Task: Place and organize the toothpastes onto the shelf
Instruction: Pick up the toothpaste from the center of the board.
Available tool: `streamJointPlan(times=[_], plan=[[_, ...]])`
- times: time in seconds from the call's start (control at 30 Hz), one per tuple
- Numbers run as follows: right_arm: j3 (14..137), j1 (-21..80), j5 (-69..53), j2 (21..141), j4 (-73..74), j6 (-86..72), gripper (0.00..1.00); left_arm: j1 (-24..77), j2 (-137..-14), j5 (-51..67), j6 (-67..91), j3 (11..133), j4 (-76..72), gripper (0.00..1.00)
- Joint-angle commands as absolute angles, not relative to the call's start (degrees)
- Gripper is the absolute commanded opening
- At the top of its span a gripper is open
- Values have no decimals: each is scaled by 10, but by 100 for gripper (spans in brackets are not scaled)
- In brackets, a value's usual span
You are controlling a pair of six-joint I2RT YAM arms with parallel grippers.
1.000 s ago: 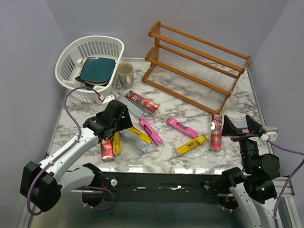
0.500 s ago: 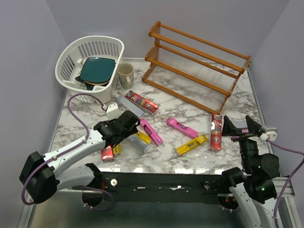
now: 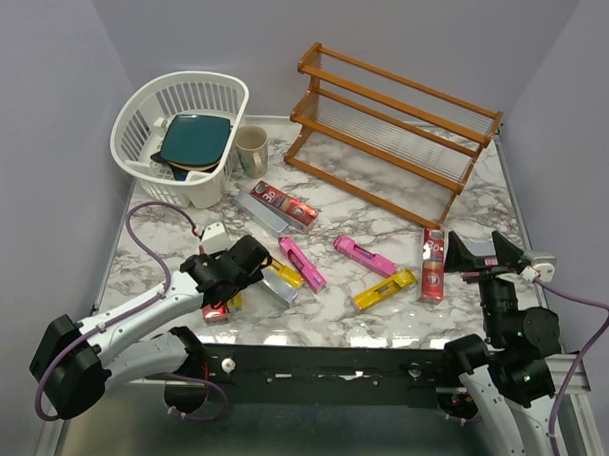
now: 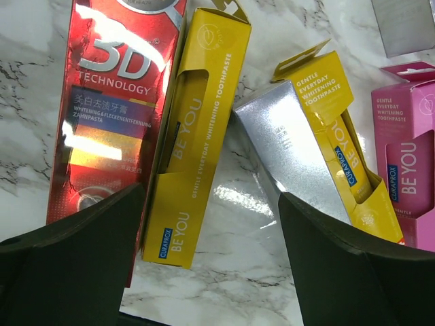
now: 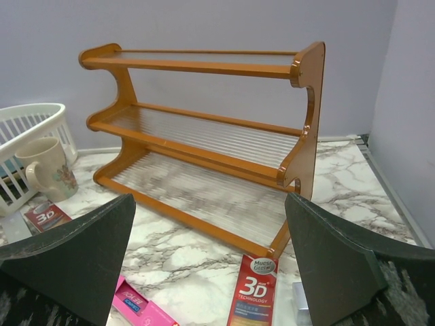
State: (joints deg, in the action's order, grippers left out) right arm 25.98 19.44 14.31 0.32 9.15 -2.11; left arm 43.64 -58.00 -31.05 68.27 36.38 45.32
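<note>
Several toothpastes lie loose on the marble table (image 3: pixel 385 216). My left gripper (image 3: pixel 239 274) hangs open low over the front-left group. In its wrist view a red carton (image 4: pixel 109 109) lies by the left finger. A yellow carton (image 4: pixel 197 136) points into the gap of my left gripper (image 4: pixel 211 272), and a silver carton (image 4: pixel 292 149) runs under the right finger. Nothing is gripped. Pink cartons (image 3: pixel 301 263) (image 3: pixel 364 255), a yellow one (image 3: pixel 384 288) and a red one (image 3: pixel 433 263) lie mid-table. My right gripper (image 3: pixel 462 256) (image 5: pixel 211 265) is open and faces the shelf (image 3: pixel 388 141) (image 5: pixel 204 129), which holds no cartons.
A white basket (image 3: pixel 149 108) with a teal plate (image 3: pixel 196 139) stands at the back left, a beige mug (image 3: pixel 251 149) beside it. A red and a silver carton (image 3: pixel 283 203) lie in front of the mug. Grey walls close in on the table.
My left gripper swung right, then drew back toward the near edge and lower over the red and yellow cartons. The right arm has not moved.
</note>
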Motion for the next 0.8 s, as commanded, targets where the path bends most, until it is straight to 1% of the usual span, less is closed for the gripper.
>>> streamJointPlan(times=[0.0, 0.13, 0.27, 0.4, 0.63, 0.77], plan=[[272, 199, 160, -156, 98, -21, 100, 431, -558, -335, 690, 367, 477, 91], [271, 199, 159, -156, 98, -21, 100, 389, -541, -329, 665, 360, 475, 91], [271, 199, 159, -156, 98, -20, 100, 311, -525, -309, 633, 341, 463, 92], [270, 199, 159, -156, 97, -20, 100, 272, -519, -295, 606, 327, 435, 92], [268, 199, 162, -156, 96, -18, 100, 250, -565, -268, 578, 310, 392, 94], [268, 200, 163, -156, 96, -18, 100, 248, -593, -247, 570, 309, 369, 93]])
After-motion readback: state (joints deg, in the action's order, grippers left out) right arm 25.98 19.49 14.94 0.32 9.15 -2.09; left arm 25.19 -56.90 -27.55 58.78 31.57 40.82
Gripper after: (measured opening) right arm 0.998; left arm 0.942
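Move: The left gripper hangs open over bare marble. The red toothpaste lies about 7 cm to its left with its middle 3 cm ahead, some 4 cm below. Between them is the yellow box, 3 cm left and 4 cm ahead; the silver box is 6 cm to the gripper's right and 4 cm ahead. From the right hand, the red toothpaste is some 60 cm left, 2 cm ahead and about 28 cm below. Bring the left gripper about 6 cm to the left, lifting it just slightly to pass over the yellow box, and turn it some 10 degrees counter-clockwise to line up with the red toothpaste. Then sink about 3 cm towards that box, fingers kept wide, one for each long side. ##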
